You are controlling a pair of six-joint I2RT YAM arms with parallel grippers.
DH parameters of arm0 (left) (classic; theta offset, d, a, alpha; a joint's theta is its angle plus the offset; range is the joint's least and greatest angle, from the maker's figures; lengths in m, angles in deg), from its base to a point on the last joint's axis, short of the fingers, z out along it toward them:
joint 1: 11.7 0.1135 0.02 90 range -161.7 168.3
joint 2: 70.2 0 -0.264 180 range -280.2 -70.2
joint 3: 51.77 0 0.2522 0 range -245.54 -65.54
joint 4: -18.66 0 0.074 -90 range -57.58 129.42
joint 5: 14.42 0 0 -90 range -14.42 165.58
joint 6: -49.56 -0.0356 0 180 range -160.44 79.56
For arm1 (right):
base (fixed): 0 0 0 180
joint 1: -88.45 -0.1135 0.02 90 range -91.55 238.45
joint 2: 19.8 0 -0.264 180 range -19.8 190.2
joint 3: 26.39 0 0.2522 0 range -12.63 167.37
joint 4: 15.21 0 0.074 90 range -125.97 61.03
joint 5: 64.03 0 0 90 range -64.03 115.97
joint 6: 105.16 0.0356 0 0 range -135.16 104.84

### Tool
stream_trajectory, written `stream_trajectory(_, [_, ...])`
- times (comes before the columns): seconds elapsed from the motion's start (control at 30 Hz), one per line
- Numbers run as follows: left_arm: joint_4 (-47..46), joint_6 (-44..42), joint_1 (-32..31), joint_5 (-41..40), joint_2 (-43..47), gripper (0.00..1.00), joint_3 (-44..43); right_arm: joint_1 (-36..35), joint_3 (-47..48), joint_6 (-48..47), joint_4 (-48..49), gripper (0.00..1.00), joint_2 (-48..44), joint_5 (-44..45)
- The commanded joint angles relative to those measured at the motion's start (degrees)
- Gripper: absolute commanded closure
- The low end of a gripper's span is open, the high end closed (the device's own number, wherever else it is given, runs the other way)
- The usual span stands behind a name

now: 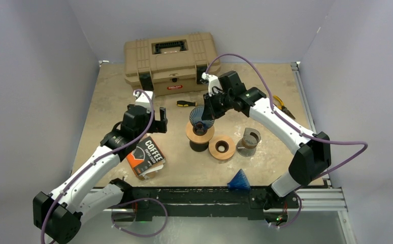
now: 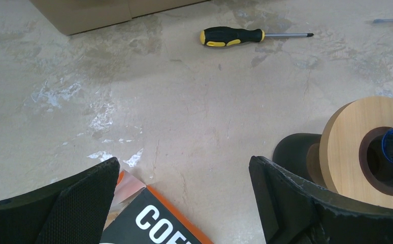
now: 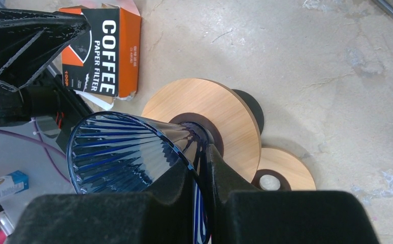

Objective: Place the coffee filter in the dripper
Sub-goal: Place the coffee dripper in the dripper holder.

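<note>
The dripper [image 1: 201, 117] is a blue ribbed see-through cone. It stands tilted in a wooden ring [image 1: 200, 133] on a black base at mid-table. My right gripper [image 1: 208, 111] is shut on the dripper's rim; in the right wrist view one finger is inside the dripper [image 3: 118, 152] and one outside, with the gripper [image 3: 203, 152] pinching its wall. The orange-and-black coffee filter box [image 1: 146, 155] lies to the left. My left gripper [image 2: 184, 165] hangs open over the box's far corner [image 2: 154, 223] and holds nothing. The coffee filter itself is hidden.
A tan toolbox [image 1: 170, 61] stands at the back. A black-and-yellow screwdriver [image 2: 232, 36] lies before it, and pliers [image 1: 281, 104] lie at the right. A second wooden ring [image 1: 222, 147], a glass cup [image 1: 249, 141] and another blue cone [image 1: 239, 180] sit nearer the front.
</note>
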Motion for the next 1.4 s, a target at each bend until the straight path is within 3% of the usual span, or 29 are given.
stream_trajectory(0.0, [0.09,-0.55,0.23,-1.09,-0.28,0.01,-1.51,0.1,0.13,-1.66,-0.1,1.0,-1.04,-2.04])
stream_trajectory(1.03, [0.95,-0.38,0.23,-2.5,0.34,0.01,-1.68,0.02,0.15,-2.56,-1.03,0.99,2.35,-2.57])
stream_trajectory(1.23, [1.04,-0.38,0.23,-2.46,0.39,0.01,-1.63,0.01,0.67,-2.57,-1.01,0.72,2.39,-2.06])
stream_trajectory(1.37, [0.95,-0.38,0.23,-2.1,0.34,0.01,-1.63,0.03,1.5,-2.73,-1.48,0.6,2.13,-1.51])
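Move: The right hand holds the dripper by its rim, its narrow end already at the hole of the raised wooden holder, whose ring centre lies about 3 cm back, 3 cm left and 6 cm below the hand. On the table some 16 cm below, the spare wooden ring lies 7 cm right and 4 cm back; the glass jug stands about 18 cm right and 3 cm back. From the left hand, the holder is roughly 21 cm right, 6 cm back and 5 cm lower. Straight down, after a short hold, the right hand lowers the dripper's cone about 2.5 cm into the holder's hole, its wrist barely tipping. It then stops and parts its fingers about a quarter of their range, easing the pinch on the rim with the two fingertips still on either side of the wall. ##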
